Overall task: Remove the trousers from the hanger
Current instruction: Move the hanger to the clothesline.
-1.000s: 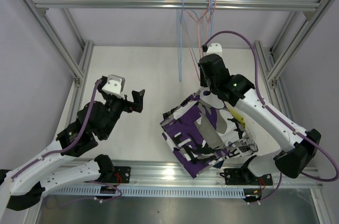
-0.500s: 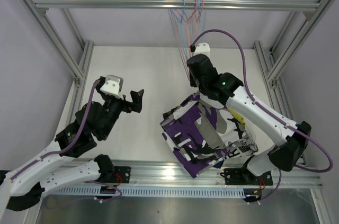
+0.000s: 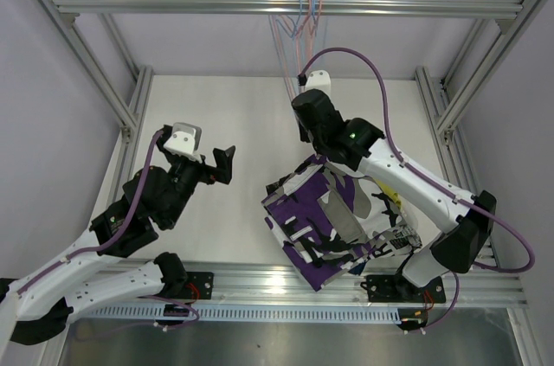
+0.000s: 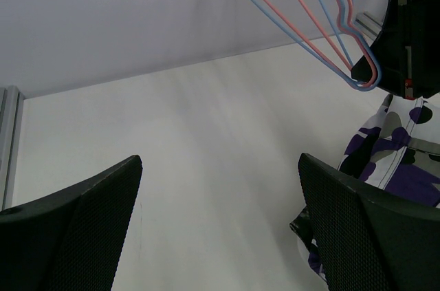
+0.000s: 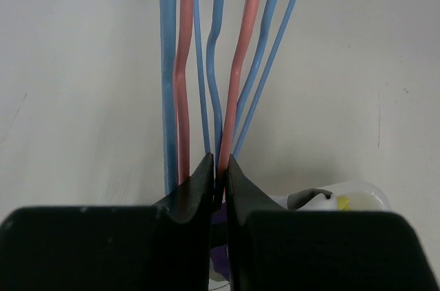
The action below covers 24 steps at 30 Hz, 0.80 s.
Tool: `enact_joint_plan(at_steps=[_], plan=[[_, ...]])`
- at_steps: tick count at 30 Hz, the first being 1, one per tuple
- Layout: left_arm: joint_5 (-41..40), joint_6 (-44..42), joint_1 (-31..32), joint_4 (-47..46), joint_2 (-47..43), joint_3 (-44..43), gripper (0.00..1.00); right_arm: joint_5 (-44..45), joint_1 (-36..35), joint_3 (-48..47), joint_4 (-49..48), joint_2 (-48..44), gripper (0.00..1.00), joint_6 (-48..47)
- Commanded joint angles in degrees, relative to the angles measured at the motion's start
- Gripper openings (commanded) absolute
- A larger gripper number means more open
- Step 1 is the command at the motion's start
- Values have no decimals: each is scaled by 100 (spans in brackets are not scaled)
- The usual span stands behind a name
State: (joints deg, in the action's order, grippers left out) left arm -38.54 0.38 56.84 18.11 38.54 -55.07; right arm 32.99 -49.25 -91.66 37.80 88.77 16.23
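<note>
Several thin blue and pink wire hangers (image 3: 299, 27) hang bare from the top rail. My right gripper (image 5: 221, 167) is shut on the lower wires of the hanger bunch (image 5: 221, 71), pinching a blue and a pink wire. The left wrist view shows that gripper (image 4: 362, 71) at the hangers' bottom corner (image 4: 323, 40). The trousers (image 3: 325, 210) lie in a heap on the table below the right arm, a purple-white-black patterned pair on top, a yellow edge (image 3: 395, 200) at the right. My left gripper (image 4: 218, 160) stands wide open over bare table, left of the heap (image 4: 399, 160).
The aluminium top rail (image 3: 286, 6) crosses the back, with frame posts (image 3: 130, 106) on both sides. The white table (image 3: 251, 115) ends at a metal rail (image 3: 286, 279) near the arm bases.
My right arm has swung left, dragging the hanger bunch leftward along the top rail. The left arm and the trouser heap have not moved.
</note>
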Motion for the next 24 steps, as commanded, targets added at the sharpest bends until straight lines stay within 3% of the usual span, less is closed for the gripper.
enact_joint_plan(at_steps=[1,3,7,21,24], plan=[[102,-91,-33,-115,-49,14,99,-39,-128,-212,113,123,0,-41],[110,-82,-33,-115,-49,31,99,102,-128,-238,227,97,1,12],[119,-91,-33,-115,-31,14,99,278,-128,-221,359,-61,16,56],[216,-91,-24,-97,21,14,99,76,-207,279,509,-826,41,301],[251,-91,-24,-88,39,22,99,-161,-269,420,570,-1028,54,477]])
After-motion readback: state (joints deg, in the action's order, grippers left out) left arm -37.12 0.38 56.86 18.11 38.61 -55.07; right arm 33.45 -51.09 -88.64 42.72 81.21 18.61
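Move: My right fingers still pinch the near lower ends of the bunched pink and blue hangers. The stretch of clothesline that holds their hooks is about 16 cm ahead and 20 cm above, hardly off to either side. The purple trousers lie some 19 cm back, 8 cm right and 21 cm below this hand, and a yellow cloth edge about 10 cm back, 23 cm right and 22 cm below. From my left hand, that clothesline spot is roughly 28 cm ahead, 22 cm right and 14 cm up. I let go of the bunched hangers: after a brief hold, I spread my right fingers from nearly shut to about half open. As they part, I draw the hand back about 3.5 cm, with some 2 cm to the right and a slight rise, so the fingers come clear of the hanger ends; the wrist hardly turns. ##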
